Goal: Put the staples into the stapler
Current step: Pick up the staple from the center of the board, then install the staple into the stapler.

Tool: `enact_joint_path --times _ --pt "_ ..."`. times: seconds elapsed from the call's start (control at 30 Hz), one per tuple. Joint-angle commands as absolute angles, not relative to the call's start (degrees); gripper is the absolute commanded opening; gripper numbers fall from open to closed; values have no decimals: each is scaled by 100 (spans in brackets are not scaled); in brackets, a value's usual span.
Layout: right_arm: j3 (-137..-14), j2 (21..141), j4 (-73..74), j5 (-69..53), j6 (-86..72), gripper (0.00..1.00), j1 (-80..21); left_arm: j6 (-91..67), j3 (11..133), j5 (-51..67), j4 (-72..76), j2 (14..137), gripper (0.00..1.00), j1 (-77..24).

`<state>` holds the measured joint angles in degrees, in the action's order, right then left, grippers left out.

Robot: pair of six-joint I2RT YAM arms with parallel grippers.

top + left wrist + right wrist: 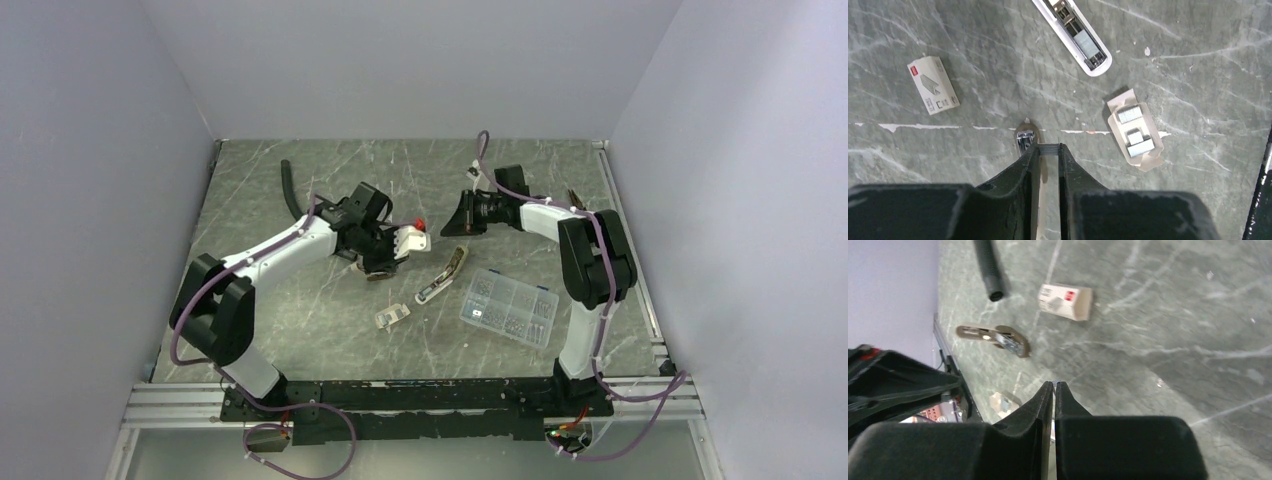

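The stapler lies opened flat mid-table, its olive arm pointing away and its white base with the open metal channel facing up. My left gripper is shut on a short strip of staples held crosswise at its tips, above the table and a little short of the channel. In the top view the left gripper hangs just left of the stapler. More staple strips lie in an opened cardboard tray. My right gripper is shut with nothing seen in it, and it hovers behind the stapler.
A white staple box lies on the table. A small olive and chrome piece lies just left of my left fingertip. A clear compartment box stands right of the stapler. A black hose lies at the back left.
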<state>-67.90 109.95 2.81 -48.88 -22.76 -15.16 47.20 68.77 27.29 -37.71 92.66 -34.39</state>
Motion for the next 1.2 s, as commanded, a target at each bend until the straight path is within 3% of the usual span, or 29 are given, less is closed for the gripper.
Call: enact_joint_path --times 0.0,0.27,0.9,1.17 --pt "-6943 11342 588 -4650 -1848 9 -1494 4764 6698 2517 -3979 8912 8 -3480" --pt "-6945 11542 799 -4513 -1562 15 -1477 5075 6139 2338 -4511 8481 8 -3520" --pt "-7054 11203 1402 -3884 -903 47 -1468 6455 4483 1388 -4680 8024 10 -3525" --pt "-7093 11056 1469 -3942 -743 48 -1451 6368 4392 1377 -4352 8163 14 -3524"
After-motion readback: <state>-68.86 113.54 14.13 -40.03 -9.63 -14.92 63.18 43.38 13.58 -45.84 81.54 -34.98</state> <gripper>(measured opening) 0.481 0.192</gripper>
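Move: The left hand, holding a staple strip, goes for bare table about 10 cm back, 12 cm left and 9 cm below; the open carton lies 8 cm straight back, the small stapler 3 cm ahead and 2 cm left. The right hand holds a staple piece above bare table, about 1 cm back, 3 cm right and 8 cm below; the staple box stands 1 cm ahead, 6 cm left, the stapler base 8 cm straight back. Left hand carries its strip some 18 cm left, back and down past the carton; right sinks 6 cm, opening. ##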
